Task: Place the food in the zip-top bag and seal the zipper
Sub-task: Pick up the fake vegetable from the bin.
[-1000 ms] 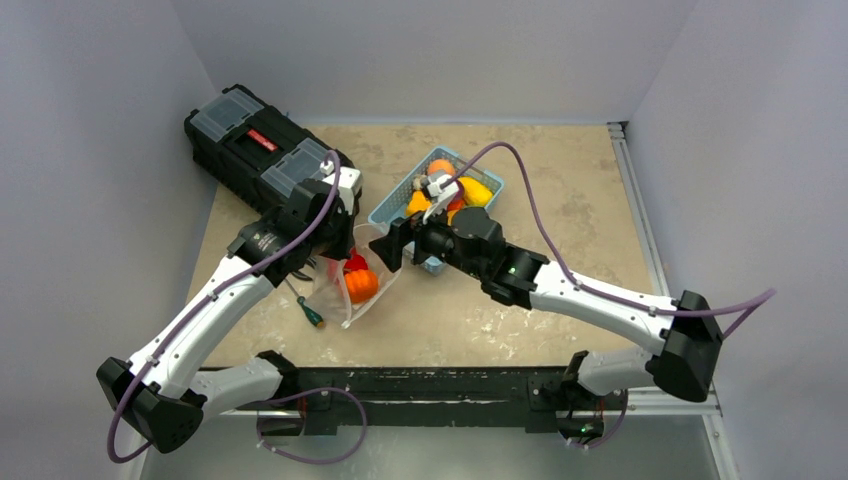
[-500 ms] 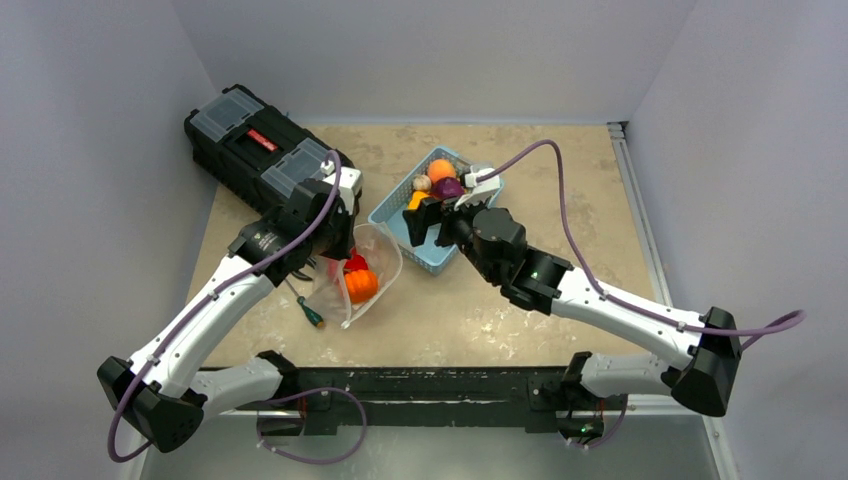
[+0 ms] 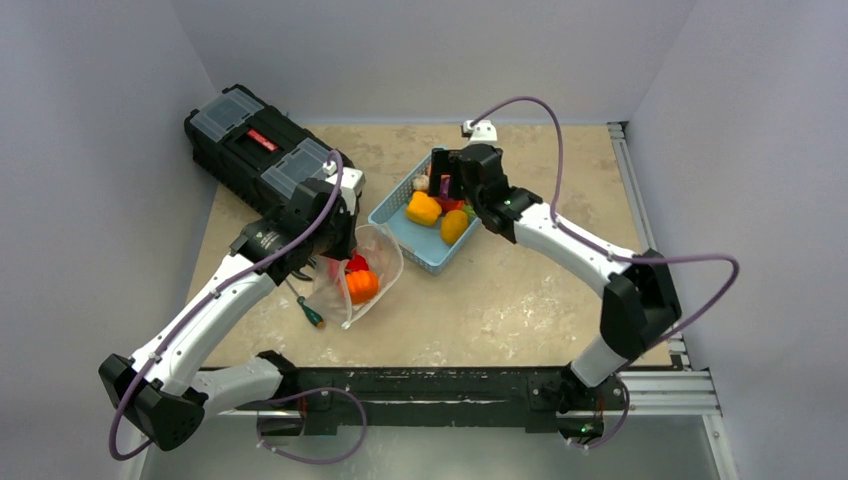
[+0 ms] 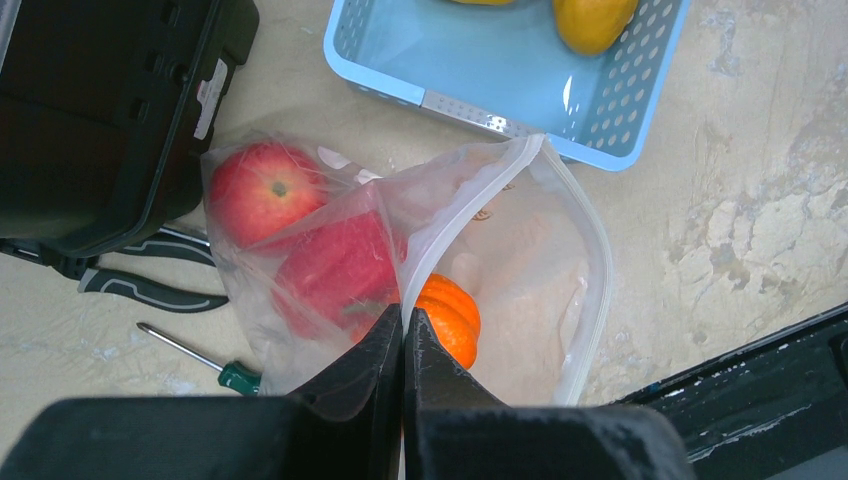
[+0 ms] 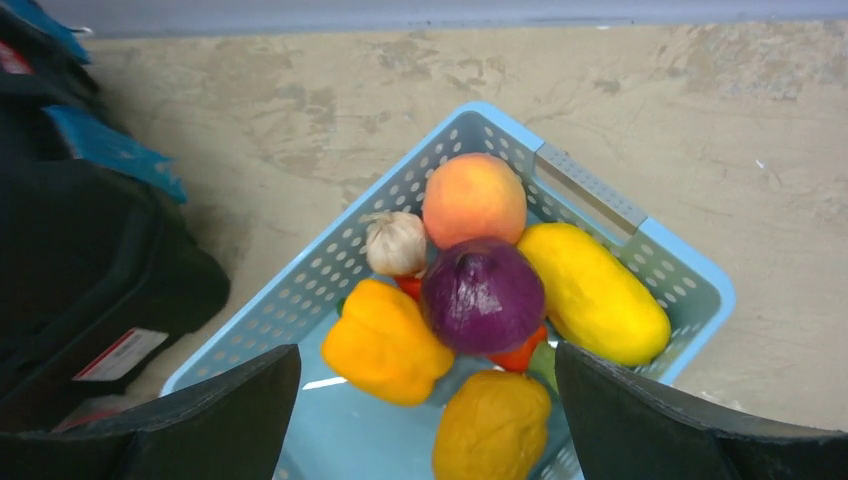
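The clear zip-top bag (image 3: 372, 272) lies on the table with its mouth held up and open towards the basket. My left gripper (image 4: 403, 322) is shut on the bag's mouth edge, at the zipper (image 4: 590, 255). Inside the bag are a red apple (image 4: 265, 190), another red food (image 4: 340, 270) and an orange pumpkin (image 4: 452, 322). My right gripper (image 5: 427, 352) hangs open and holds nothing, above the light blue basket (image 5: 590, 185). Below it lie a purple onion (image 5: 483, 295), yellow pepper (image 5: 385, 340), peach (image 5: 473, 198), garlic (image 5: 397, 243) and a long yellow fruit (image 5: 593, 293).
A black toolbox (image 3: 255, 145) stands at the back left, close behind the bag. A green-handled screwdriver (image 4: 235, 378) and black pliers (image 4: 140, 290) lie left of the bag. The basket (image 3: 425, 250) sits just right of the bag's mouth.
My right gripper has swung away from the bag's mouth, back and over the far side of the basket, open all along. The left arm and the bag have not moved.
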You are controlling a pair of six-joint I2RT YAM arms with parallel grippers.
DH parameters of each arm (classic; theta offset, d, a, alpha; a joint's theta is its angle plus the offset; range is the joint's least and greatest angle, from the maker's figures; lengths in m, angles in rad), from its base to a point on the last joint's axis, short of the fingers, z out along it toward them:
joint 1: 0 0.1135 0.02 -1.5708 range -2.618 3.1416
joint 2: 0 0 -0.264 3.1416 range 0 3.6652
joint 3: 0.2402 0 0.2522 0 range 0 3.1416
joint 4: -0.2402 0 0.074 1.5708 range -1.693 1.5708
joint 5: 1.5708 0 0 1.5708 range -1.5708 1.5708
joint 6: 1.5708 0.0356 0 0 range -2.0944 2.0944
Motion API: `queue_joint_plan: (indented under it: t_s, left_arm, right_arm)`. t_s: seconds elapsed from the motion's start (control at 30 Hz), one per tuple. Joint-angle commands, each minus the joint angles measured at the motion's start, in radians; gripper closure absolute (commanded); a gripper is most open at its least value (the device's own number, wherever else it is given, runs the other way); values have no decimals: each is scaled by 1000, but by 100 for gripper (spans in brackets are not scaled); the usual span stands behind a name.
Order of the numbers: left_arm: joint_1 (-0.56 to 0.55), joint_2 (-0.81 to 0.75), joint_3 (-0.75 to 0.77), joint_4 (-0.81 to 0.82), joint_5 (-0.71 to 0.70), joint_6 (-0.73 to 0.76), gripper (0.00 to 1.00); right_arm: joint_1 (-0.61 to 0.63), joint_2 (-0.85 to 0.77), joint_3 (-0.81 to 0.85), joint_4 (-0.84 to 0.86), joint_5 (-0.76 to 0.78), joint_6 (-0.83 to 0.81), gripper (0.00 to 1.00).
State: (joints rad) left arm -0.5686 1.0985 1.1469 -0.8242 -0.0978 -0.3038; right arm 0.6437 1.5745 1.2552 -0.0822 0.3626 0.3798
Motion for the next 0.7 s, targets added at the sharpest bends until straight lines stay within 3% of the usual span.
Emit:
queue_joint_plan:
  t_s: [0.0, 0.27, 0.5, 0.67]
  left_arm:
    - [7, 4, 1, 32, -6, -6, 100]
    - [6, 4, 5, 26, -6, -9, 100]
    - [7, 7, 3, 30, 5, -14, 100]
    - [7, 13, -2, 38, 21, -20, 100]
  right_arm:
    - [-32, 150, 152, -81, -48, 24, 1]
    - [-46, 377, 354, -186, 13, 47, 1]
    - [-46, 452, 370, -204, 86, 31, 1]
    - [-46, 487, 387, -207, 74, 28, 9]
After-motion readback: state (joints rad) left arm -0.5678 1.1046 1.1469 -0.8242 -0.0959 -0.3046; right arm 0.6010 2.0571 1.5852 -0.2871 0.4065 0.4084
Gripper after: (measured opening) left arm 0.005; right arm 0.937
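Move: The purple onion on top of the pile in the blue bin lies about 8 cm ahead of the open right hand, 1 cm to its left and some 15 cm below. Around the onion, the peach sits about 6 cm farther out and 2 cm left, the garlic 2 cm out and 6 cm left, the yellow squash level with it and 6 cm right. The left hand, still pinching the bag's rim, has the onion roughly 14 cm ahead, 20 cm right and 12 cm lower. Down and forward at first, then almost straight down, the right hand drops about 13 cm and reaches some 6 cm out into the bin towards the purple onion. The wrist tips the fingers about 15 degrees further down and its left side dips about 10, and the fingers stay wide open, coming down on either side of the onion. ##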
